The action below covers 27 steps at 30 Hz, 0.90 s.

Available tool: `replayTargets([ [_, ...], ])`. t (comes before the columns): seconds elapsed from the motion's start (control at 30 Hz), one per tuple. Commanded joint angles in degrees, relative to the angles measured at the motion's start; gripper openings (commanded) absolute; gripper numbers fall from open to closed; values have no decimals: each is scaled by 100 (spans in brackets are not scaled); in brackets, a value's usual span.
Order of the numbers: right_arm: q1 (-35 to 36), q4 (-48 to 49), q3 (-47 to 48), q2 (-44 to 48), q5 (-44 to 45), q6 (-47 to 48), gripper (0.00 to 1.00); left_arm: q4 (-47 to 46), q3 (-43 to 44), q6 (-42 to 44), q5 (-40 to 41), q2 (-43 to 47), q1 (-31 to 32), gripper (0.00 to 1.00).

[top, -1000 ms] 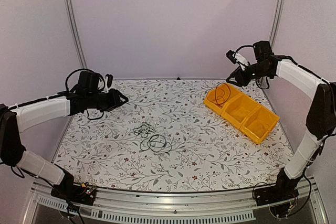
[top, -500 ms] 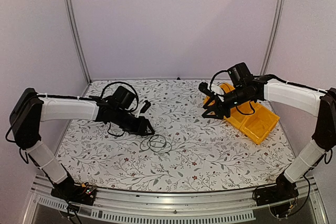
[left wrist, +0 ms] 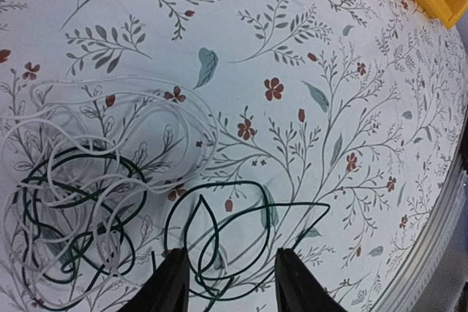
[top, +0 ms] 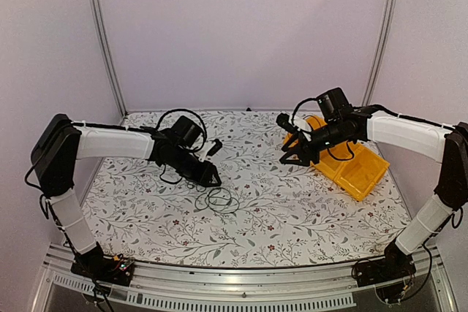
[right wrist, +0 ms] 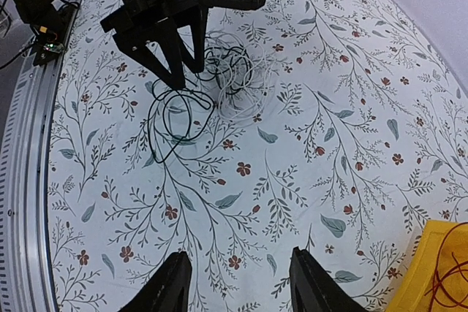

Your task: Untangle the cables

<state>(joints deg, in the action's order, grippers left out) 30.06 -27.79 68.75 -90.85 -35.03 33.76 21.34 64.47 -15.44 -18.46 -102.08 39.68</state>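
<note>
The cables [top: 218,199] lie in a loose clump on the flowered table [top: 292,217]. Whitish and dark coils [left wrist: 80,202] are piled together, with black loops [left wrist: 241,224] spread beside them. My left gripper [top: 213,178] hovers low over the clump's near edge. It is open [left wrist: 230,259], and the black loops lie on the cloth below the gap. The right wrist view shows the clump [right wrist: 223,71] under the left gripper [right wrist: 183,74]. My right gripper [top: 288,156] is open and empty [right wrist: 241,255] above bare cloth, well right of the clump.
A yellow compartment bin [top: 360,174] stands at the right back, partly behind my right arm; a thin red wire [right wrist: 446,283] lies in its far compartment. The aluminium rail [right wrist: 29,158] runs along the table's front edge.
My left arm swung from the table's left side in and down to the cable clump. My right arm came off the yellow bin, leftward and lower over the table.
</note>
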Motion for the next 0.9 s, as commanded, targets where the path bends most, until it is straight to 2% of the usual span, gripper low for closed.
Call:
replayTargets([
  [0.0, 22, 178, -72, -29, 60, -62, 50, 337, 310, 432, -5, -218, 111, 39],
  [0.2, 19, 232, -117, -25, 126, -71, 50, 598, 409, 583, 351, -406, 159, 30],
  [0.37, 25, 263, -142, -46, 164, -97, 51, 700, 468, 616, 480, -495, 162, 13],
  [0.5, 26, 293, -114, -101, 168, -114, 51, 656, 462, 605, 414, -471, 154, 3],
  [0.57, 19, 297, -91, -138, 169, -130, 51, 672, 474, 604, 433, -441, 161, 0],
  [0.77, 18, 274, 14, -242, 164, -155, 51, 1025, 668, 553, 572, -142, 155, 0],
  [0.87, 20, 245, 114, -283, 99, -158, 51, 1221, 834, 583, 387, 178, 154, 0],
])
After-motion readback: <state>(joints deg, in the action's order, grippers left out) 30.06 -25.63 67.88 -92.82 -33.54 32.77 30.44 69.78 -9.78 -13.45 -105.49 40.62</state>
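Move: The spot where the dark green cable's strands cross lies almost straight under the left hand, about 1 cm to its left and 3 cm down; its loose loops centre some 3 cm right and 1 cm back. The white-and-green tangle is about 6 cm ahead and 2 cm left. From the right hand that crossing lies roughly 21 cm left, 1 cm back and 14 cm below. Down about 2.5 cm and a little to its left, the half-open left hand sinks onto the crossing green strands, its fingers tilting some 10 degrees nearer to vertical. They shut fully as it arrives, pinching the strands close to the table, and after a brief hold it begins to lift, by roughly 1 cm. The open right hand eases down some 1.5 cm. ##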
